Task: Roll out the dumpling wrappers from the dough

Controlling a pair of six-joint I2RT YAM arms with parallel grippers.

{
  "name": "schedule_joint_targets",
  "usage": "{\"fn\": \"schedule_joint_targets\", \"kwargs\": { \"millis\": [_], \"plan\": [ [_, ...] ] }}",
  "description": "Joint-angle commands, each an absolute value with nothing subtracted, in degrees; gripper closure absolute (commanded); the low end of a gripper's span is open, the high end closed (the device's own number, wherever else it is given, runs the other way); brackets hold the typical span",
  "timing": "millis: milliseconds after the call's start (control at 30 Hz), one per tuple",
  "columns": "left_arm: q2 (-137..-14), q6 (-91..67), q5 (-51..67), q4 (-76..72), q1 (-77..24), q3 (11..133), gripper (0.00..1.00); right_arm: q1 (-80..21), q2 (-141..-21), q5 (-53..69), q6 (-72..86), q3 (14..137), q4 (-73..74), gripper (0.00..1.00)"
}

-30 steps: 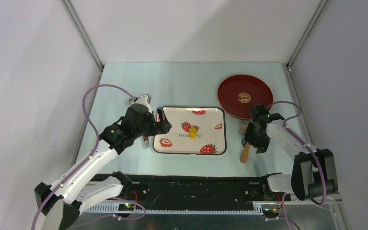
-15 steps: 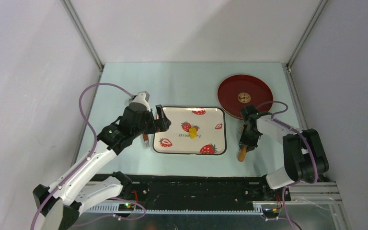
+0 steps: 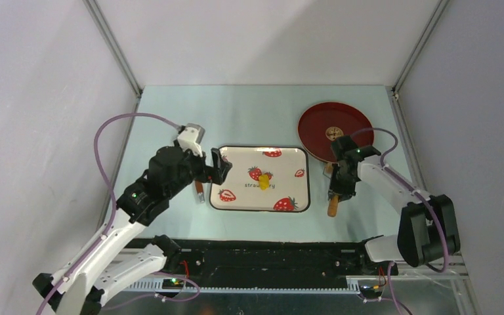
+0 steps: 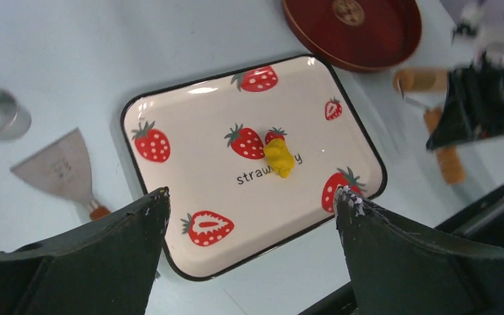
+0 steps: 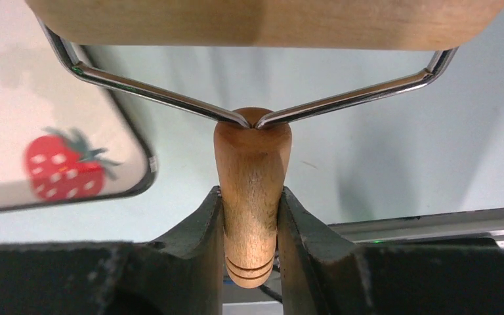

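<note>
The dough (image 3: 263,182) (image 4: 279,157) is a small yellow lump in the middle of the strawberry-print tray (image 3: 236,201) (image 4: 190,170). My left gripper (image 3: 218,165) (image 4: 251,192) hovers open over the tray's left part, nothing between its fingers. My right gripper (image 3: 336,187) (image 5: 251,197) is shut on the wooden handle of a roller (image 3: 333,209) (image 5: 252,164), right of the tray. The roller's wooden drum (image 5: 262,16) and wire fork lie ahead of the fingers. No dumpling wrapper lies in the red plate.
The red plate (image 3: 308,125) (image 4: 315,46) stands at the back right, just behind the right gripper. A metal ring cutter (image 4: 0,113) and a scraper (image 4: 59,167) (image 3: 199,190) lie left of the tray. The black base rail runs along the near edge.
My right gripper has swung in over the roller's handle and closed on it. The left arm has risen a little, still open.
</note>
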State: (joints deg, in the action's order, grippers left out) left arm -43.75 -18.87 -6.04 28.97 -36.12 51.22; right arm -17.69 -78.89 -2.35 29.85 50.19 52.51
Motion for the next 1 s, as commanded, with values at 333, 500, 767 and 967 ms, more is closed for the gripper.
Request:
{"fn": "schedule_joint_targets", "kwargs": {
  "millis": [333, 500, 767, 967],
  "plan": [
    [-49.2, 30.6, 0.5, 11.8, -57.9, 46.8, 0.01, -26.7, -79.9, 15.8, 21.5, 71.2, 66.7, 1.0],
    [-55.6, 38.0, -2.0, 1.4, -62.5, 44.4, 0.02, -29.6, -79.6, 22.9, 23.4, 71.3, 64.5, 1.0],
    [-66.4, 4.9, -15.7, 6.7, -62.2, 58.9, 0.02, -30.5, -77.5, 21.1, 24.9, 71.3, 60.8, 1.0],
    [-69.2, -27.8, -4.0, 13.1, -54.5, 61.0, 0.02, -30.7, -77.5, 19.4, 23.6, 71.3, 57.6, 1.0]
  ]
}}
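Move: The right hand already holds the roller upright-gripped by its handle, just off the table; the yellow dough lies about 24 cm to its left, 6 cm farther out and some 4 cm below. The red plate is roughly 25 cm straight ahead of it. From the open left hand, high up, the roller is about 37 cm right, level fore and aft and 22 cm lower; the dough is 12 cm right, 4 cm ahead, 25 cm below, and the scraper 11 cm left, 5 cm ahead. Keeping its pinch on the roller's handle, the right hand lifts it and swings it left, about 10 cm up and 12 cm left, to above the tray's right edge, its left side tilting up and the wrist turning counter-clockwise. The wide-open left hand sweeps some 16 cm right to meet it, dipping back and down before recovering, and swings far clockwise, then partly back. ##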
